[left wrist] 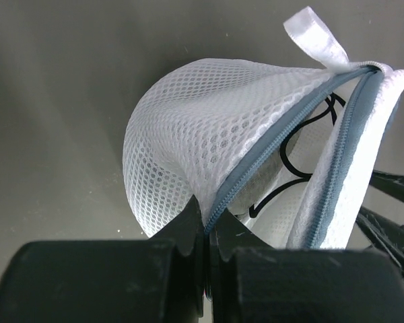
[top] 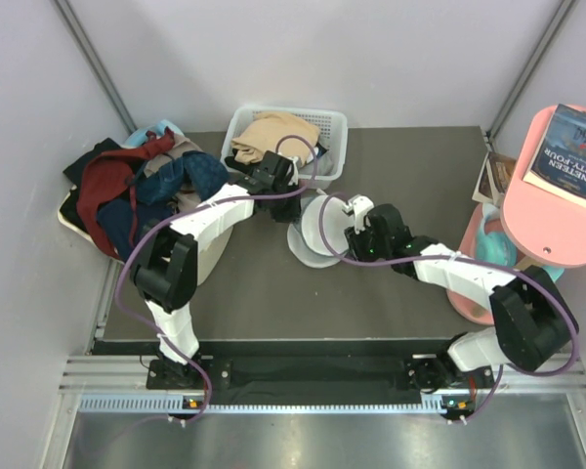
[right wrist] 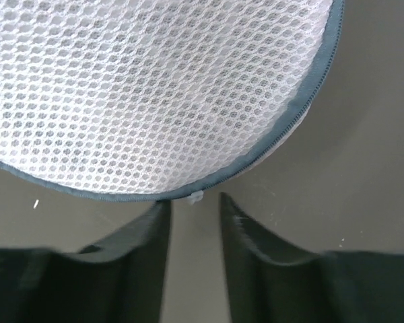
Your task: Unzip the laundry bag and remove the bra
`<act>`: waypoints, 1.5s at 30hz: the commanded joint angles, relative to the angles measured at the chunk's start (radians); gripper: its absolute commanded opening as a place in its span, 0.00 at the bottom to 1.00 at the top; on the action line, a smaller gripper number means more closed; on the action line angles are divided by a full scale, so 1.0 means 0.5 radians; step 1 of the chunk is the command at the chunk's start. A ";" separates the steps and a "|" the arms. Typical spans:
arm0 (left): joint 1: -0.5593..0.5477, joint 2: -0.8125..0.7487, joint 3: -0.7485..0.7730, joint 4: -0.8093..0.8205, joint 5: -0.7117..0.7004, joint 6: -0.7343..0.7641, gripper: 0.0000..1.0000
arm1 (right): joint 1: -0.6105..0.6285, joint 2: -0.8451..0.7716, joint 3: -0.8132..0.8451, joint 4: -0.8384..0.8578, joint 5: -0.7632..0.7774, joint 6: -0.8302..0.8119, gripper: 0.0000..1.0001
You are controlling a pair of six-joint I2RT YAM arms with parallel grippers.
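The laundry bag [top: 313,239] is a round white mesh pouch with a grey-blue zipper, lying mid-table. My left gripper [top: 291,195] is shut on its zipper edge [left wrist: 219,208] and holds that side lifted. The zipper gapes there [left wrist: 337,128]. Pale fabric with thin black curved lines [left wrist: 303,145] shows inside, and I cannot tell whether it is the bra. My right gripper [right wrist: 192,202] stands open at the bag's near rim [right wrist: 209,182]. A small white tab [right wrist: 196,197] sits between its fingertips, unclamped.
A white slotted basket [top: 330,132] holding a tan garment [top: 273,132] stands at the back. A cream tub heaped with dark red and blue clothes [top: 127,191] is at the left. A pink stand with a book [top: 571,156] is at the right.
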 commanded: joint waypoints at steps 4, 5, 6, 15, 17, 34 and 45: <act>0.014 0.016 0.151 0.025 0.087 0.006 0.11 | 0.022 0.050 0.179 0.142 0.040 0.092 0.00; 0.011 0.016 0.164 0.016 0.093 0.006 0.16 | 0.022 0.050 0.191 0.142 0.043 0.098 0.00; 0.011 0.013 0.179 0.010 0.096 0.003 0.30 | 0.025 0.037 0.198 0.139 0.046 0.098 0.00; 0.060 -0.036 0.489 -0.321 -0.091 -0.095 0.94 | 0.022 -0.137 0.308 -0.179 0.193 0.166 0.00; 0.066 -0.103 0.501 -0.407 -0.225 -0.163 0.96 | 0.025 -0.150 0.345 -0.238 0.214 0.205 0.00; 0.002 -0.902 -0.419 -0.012 -0.272 -0.838 0.98 | 0.221 -0.131 0.428 -0.386 0.242 0.463 0.00; -0.099 -0.580 -0.523 0.426 -0.014 -0.961 0.95 | 0.390 -0.233 0.422 -0.367 0.199 0.571 0.00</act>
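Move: My left hand still pinches the far-left edge of the laundry bag. The bag's middle is roughly 6 cm to the right, 3 cm back and 4 cm below; the black-strapped bra shows in its mouth, about 5 cm right, 2 cm back and 4 cm below. The white basket is some 16 cm ahead, 2 cm left. The zipper's white tab is about 12 cm right and 7 cm back of it; from my right hand it is just 1 cm ahead and 1 cm left. I shut my right fingers on the little white tab, lift it about 5 cm, then draw it back and left some 4 cm each way, still pinched. My left hand lets go of the edge and opens wide, rises forward, swings left and back to about 10 cm up while turning some 20 degrees counter-clockwise, then comes right and down again beside the bag, ending about 6 cm back from where it began. ##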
